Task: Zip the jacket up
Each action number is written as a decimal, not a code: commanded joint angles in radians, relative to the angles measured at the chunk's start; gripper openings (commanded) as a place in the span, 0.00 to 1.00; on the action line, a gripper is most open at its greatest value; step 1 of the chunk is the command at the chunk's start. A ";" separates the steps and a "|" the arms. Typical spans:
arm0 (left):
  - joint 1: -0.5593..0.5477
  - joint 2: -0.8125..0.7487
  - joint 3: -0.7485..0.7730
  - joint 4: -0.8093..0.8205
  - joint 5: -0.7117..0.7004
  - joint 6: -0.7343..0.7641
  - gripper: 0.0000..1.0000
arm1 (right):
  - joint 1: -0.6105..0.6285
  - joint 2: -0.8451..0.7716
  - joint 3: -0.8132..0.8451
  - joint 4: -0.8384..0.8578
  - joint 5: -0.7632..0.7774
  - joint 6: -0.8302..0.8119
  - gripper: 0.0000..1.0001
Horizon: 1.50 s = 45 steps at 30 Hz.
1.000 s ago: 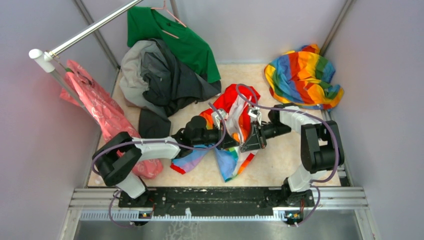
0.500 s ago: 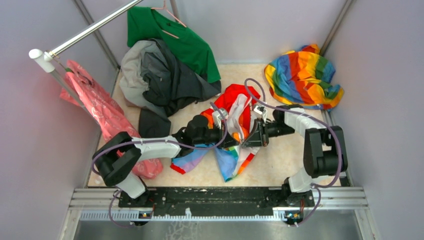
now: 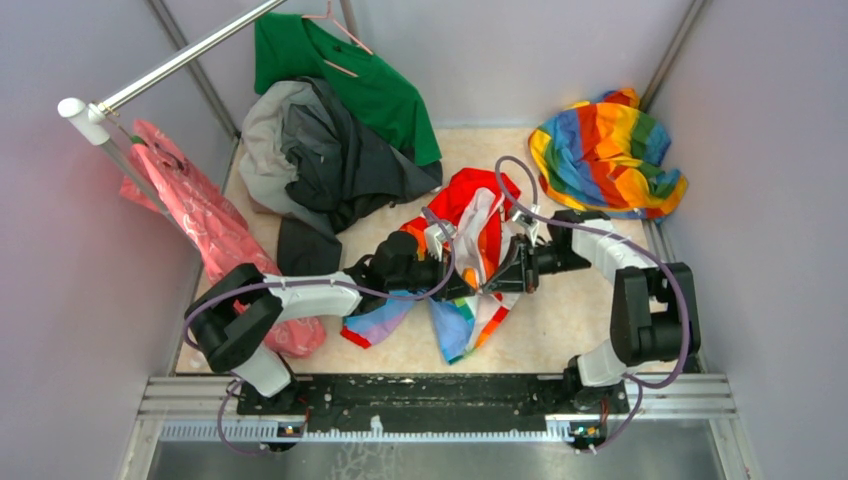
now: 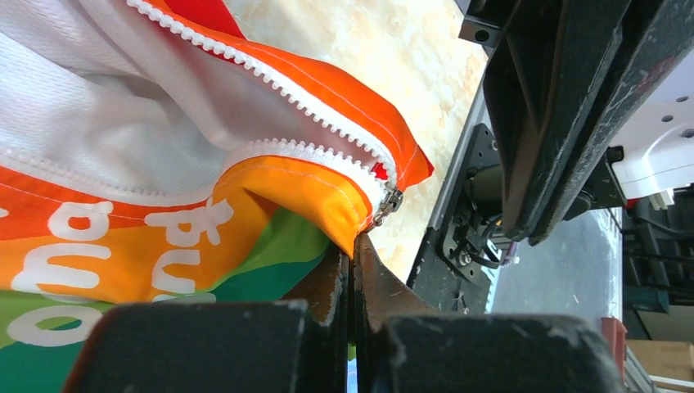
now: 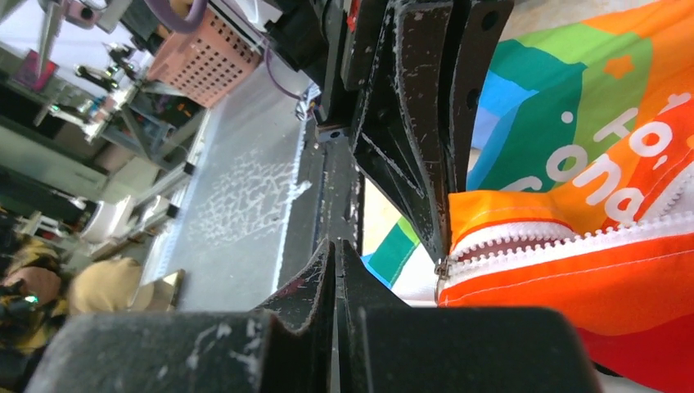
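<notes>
The jacket (image 3: 478, 215) lies crumpled mid-table, red hood towards the back, rainbow panels towards the front. My left gripper (image 3: 468, 287) is shut on the orange bottom corner of the jacket (image 4: 164, 147), right below the metal zipper slider (image 4: 388, 203). The white zipper teeth run apart above the slider. My right gripper (image 3: 496, 284) faces the left one from the right, almost touching it. In the right wrist view the right gripper (image 5: 337, 248) is shut with nothing between its fingers. The zipper slider (image 5: 442, 268) sits just to the right of its tips, at the jacket's (image 5: 589, 270) orange edge.
An all-rainbow cloth (image 3: 605, 150) lies at the back right corner. A dark grey garment (image 3: 330, 165) and a green shirt (image 3: 350, 75) are piled at the back left. A pink garment (image 3: 200, 225) hangs from the rail (image 3: 170, 62) on the left. Walls close in both sides.
My right arm has swung its elbow outward to the right, and its gripper has edged a little towards the back beside the jacket's hem. The left arm and the jacket have hardly moved.
</notes>
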 commanded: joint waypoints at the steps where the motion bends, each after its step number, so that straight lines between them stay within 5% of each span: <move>1: -0.004 -0.002 -0.012 0.048 0.047 -0.026 0.00 | -0.008 0.002 0.047 -0.240 0.013 -0.434 0.01; 6: 0.007 0.017 -0.017 0.090 0.101 -0.079 0.00 | -0.012 -0.036 0.027 -0.329 0.071 -0.721 0.16; 10: 0.016 0.021 -0.016 0.090 0.120 -0.096 0.00 | -0.014 -0.087 0.001 -0.283 0.116 -0.763 0.24; 15: 0.022 0.027 -0.008 0.065 0.147 -0.115 0.00 | -0.015 -0.183 -0.026 -0.078 0.183 -0.590 0.25; 19: 0.036 0.045 -0.001 0.045 0.188 -0.159 0.00 | -0.012 -0.343 -0.099 0.265 0.259 -0.297 0.25; 22: 0.052 0.056 0.000 0.035 0.219 -0.211 0.00 | -0.006 -0.461 -0.155 0.409 0.316 -0.282 0.30; 27: 0.072 0.072 -0.002 0.044 0.262 -0.263 0.00 | 0.006 -0.424 -0.103 0.154 0.241 -0.680 0.32; 36: 0.091 0.145 0.013 0.124 0.356 -0.367 0.00 | 0.094 -0.517 -0.188 0.220 0.295 -0.724 0.45; 45: 0.111 0.199 0.023 0.193 0.425 -0.437 0.00 | 0.268 -0.532 -0.243 0.297 0.454 -0.746 0.45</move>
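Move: The zipper slider with its ring pull lies about 2 cm forward, 2 cm left and 4 cm below the right hand, whose shut fingers are empty. The left hand already pinches the jacket front beside the slider, which is about 1 cm back and 2 cm right of it at its own height. From the right hand, the blue hem corner is some 9 cm back, 5 left and 14 below; the red hood is roughly 23 ahead, 1 left and 14 below. Rolling some 70 degrees about its own pointing direction, top side tipping back to the base, the right hand opens its shut fingers about halfway beside the slider. It swings back, briefly forward and a little right, then goes back and down, ending about 5 cm from its start with the fingers spread facing the ring pull. The left hand keeps its pinch, rolling about 30 degrees the opposite way in space as it eases 3 cm back and down. ##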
